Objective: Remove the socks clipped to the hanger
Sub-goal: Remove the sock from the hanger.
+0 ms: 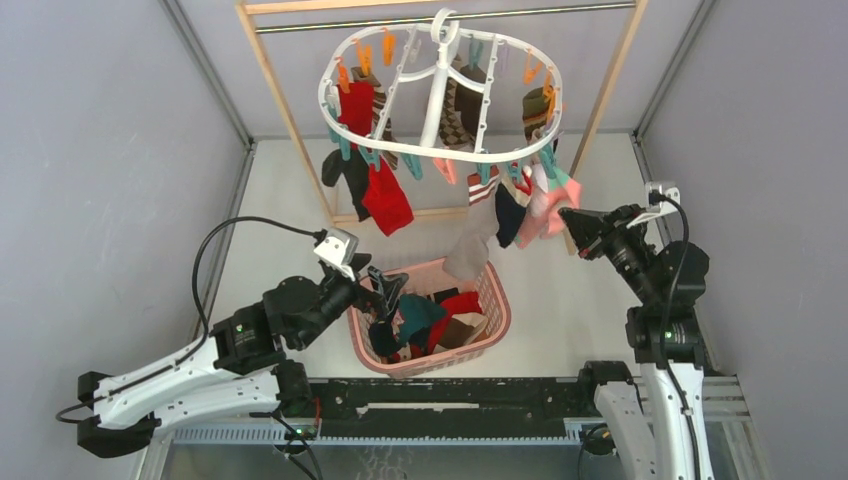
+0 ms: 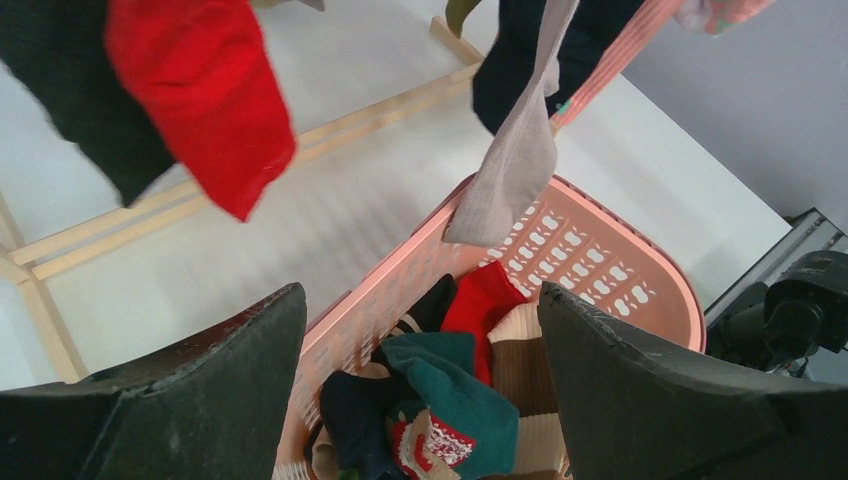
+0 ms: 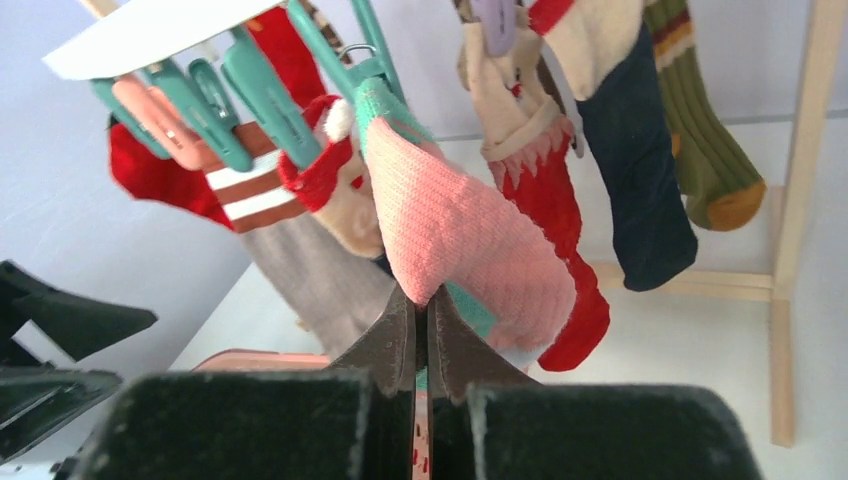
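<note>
The white oval hanger (image 1: pixel 330 92) hangs from a rail with several socks clipped round its rim. My right gripper (image 1: pixel 573 222) (image 3: pixel 424 298) is shut on the lower edge of a pink sock (image 1: pixel 546 208) (image 3: pixel 470 235), which a teal clip (image 3: pixel 372 82) still holds at its top. Beside it hang a red-and-cream sock (image 3: pixel 545 190), a navy sock (image 3: pixel 635 170) and an olive striped one (image 3: pixel 705 140). My left gripper (image 1: pixel 386 290) (image 2: pixel 420 295) stands open over the basket with nothing between its fingers. A red sock (image 1: pixel 386 197) (image 2: pixel 200 90) hangs on the hanger's left side.
A pink lattice basket (image 1: pixel 497 300) (image 2: pixel 610 235) on the floor holds several loose socks. A grey sock (image 1: pixel 467 255) (image 2: pixel 512 165) dangles down to its rim. The wooden frame (image 1: pixel 283 105) carrying the rail stands around the hanger. Grey walls close in both sides.
</note>
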{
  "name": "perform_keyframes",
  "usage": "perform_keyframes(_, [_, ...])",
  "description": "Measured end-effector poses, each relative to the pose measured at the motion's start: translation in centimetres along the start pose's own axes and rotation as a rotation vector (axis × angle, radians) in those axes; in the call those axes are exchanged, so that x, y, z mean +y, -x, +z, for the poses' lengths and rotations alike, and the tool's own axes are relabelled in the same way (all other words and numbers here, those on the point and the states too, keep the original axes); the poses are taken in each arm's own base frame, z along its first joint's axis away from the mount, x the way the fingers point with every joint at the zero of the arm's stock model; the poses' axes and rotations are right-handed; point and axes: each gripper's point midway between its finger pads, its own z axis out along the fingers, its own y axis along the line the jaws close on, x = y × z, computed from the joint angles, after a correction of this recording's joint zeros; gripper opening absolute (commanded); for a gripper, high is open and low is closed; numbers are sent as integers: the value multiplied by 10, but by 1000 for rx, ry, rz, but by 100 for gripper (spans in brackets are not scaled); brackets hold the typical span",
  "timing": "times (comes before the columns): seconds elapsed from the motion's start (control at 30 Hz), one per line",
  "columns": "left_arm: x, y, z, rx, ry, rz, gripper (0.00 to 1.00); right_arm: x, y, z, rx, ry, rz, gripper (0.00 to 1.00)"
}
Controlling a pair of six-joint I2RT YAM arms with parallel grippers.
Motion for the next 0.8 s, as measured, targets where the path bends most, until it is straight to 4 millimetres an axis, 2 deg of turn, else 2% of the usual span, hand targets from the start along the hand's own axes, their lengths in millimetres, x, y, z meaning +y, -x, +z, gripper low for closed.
perform_keyframes(0.17, [-1,0,0,1,-6,-2,89,27,-9,-3,32,96,1,0])
perform_keyframes(0.4, [-3,1,-2,-3,-15,-17,89,69,-36,5,143,227,12,0])
perform_keyframes(0.6, [-7,5,-1,-6,-32,-26,89,108,-51,22,206,302,-22,0])
perform_keyframes(0.8, [-12,8,-4,-11,-63,-41,89,143,-67,52,260,342,-65,0])
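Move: Above and ahead of the right hand, which already pinches the pink sock, the teal clip still gripping that sock sits about 6 cm farther out, 4 cm left and 7 cm up. The navy sock hangs some 10 cm left and 5 cm ahead, the grey sock 15 cm left and 5 cm ahead. The basket's middle is 21 cm left, 6 cm back and 26 cm below. From the left hand the clip lies about 25 cm right, 14 cm ahead and 12 cm up. Keeping its shut fingers on the pink sock, the right hand sweeps about 16 cm to its left at nearly the same height, gathering speed, and hauls the clipped sock across towards the left hand's side. It eases back some 3 cm at first, then creeps forward a little, while the wrist turns roughly 25 degrees counter-clockwise. ##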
